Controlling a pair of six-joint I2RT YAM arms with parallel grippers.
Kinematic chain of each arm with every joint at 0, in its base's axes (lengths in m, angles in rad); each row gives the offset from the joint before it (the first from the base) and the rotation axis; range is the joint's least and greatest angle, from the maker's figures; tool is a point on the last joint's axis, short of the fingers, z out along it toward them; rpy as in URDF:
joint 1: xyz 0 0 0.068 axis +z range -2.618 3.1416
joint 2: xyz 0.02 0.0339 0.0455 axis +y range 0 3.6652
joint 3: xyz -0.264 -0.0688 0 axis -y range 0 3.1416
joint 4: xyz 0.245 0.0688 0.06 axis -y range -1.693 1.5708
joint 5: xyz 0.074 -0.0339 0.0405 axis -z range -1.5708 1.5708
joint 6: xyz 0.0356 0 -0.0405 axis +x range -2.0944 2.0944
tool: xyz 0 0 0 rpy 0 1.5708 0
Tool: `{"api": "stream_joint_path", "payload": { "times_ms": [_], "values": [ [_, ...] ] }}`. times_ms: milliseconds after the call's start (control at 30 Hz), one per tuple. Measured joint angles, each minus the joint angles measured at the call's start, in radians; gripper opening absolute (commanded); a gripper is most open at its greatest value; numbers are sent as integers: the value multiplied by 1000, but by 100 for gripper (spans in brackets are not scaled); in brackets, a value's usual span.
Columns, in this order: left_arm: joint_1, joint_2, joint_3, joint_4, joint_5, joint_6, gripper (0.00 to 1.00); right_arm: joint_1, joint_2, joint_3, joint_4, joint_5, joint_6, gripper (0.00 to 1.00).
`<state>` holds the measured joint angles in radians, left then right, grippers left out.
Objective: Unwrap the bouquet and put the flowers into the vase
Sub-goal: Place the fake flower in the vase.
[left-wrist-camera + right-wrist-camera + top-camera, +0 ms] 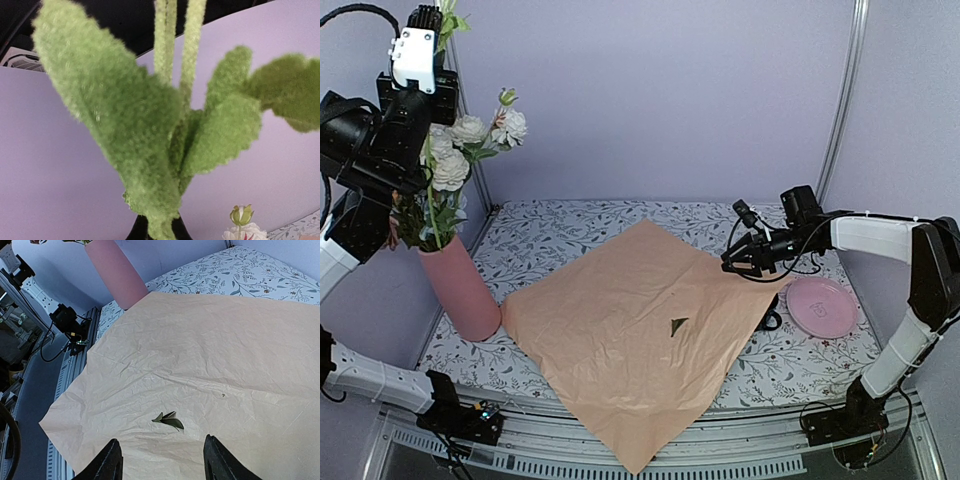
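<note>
The flowers (450,160), white and cream blooms on green stems, stand in the tall pink vase (460,290) at the left. High above them, my left gripper (432,18) is shut on one flower stem (150,150) partway up, just below its leaves; its dark fingertips (137,231) pinch the leaf base. The bouquet's peach-orange paper (640,320) lies spread flat on the table, with one loose green leaf (678,324) on it. My right gripper (730,262) hovers open over the paper's right edge. In the right wrist view its fingers (112,460) frame the leaf (169,420), and nothing is between them.
A flat pink plate (820,305) lies at the right, just beyond the paper. The patterned tablecloth (570,225) shows around the sheet. The vase (117,272) stands near the table's left edge, close to the left wall.
</note>
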<state>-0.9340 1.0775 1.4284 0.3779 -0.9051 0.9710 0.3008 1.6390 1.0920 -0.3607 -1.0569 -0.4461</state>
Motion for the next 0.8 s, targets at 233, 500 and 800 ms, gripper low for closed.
{"api": "stream_joint_path", "payload": {
  "times_ms": [233, 500, 800],
  "values": [
    [0, -19, -33, 8, 4, -13, 0, 0, 0, 0, -8, 0, 0, 57],
    [-2, -82, -160, 28, -1, -53, 0, 0, 2, 0, -16, -2, -1, 57],
    [-2, -183, -340, 98, -28, -90, 0, 0, 8, 0, -22, -4, -5, 57]
  ]
}}
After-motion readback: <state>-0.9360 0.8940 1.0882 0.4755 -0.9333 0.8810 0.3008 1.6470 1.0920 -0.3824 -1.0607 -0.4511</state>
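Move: My left hand pinches the blue fake flower's stem high above the vase. The vase's middle is about 12 cm to its left, 3 cm ahead and 45 cm below. The white flowers already in the vase stand roughly 15 cm ahead, 2 cm to the right and 15 cm below this hand; the brown paper's middle is some 30 cm right, level with it, 60 cm down. From my idle right hand the vase lies about 58 cm left, 4 cm back and 3 cm lower. After a brief hold I lower my left hand about 7 cm, nearly straight down and quickening, feeding the slanted stem down through the vase's mouth. Towards the end the hand eases slightly left, to the vase's side; the fingers stay shut on the stem just below the leaves and the wrist hardly turns. ##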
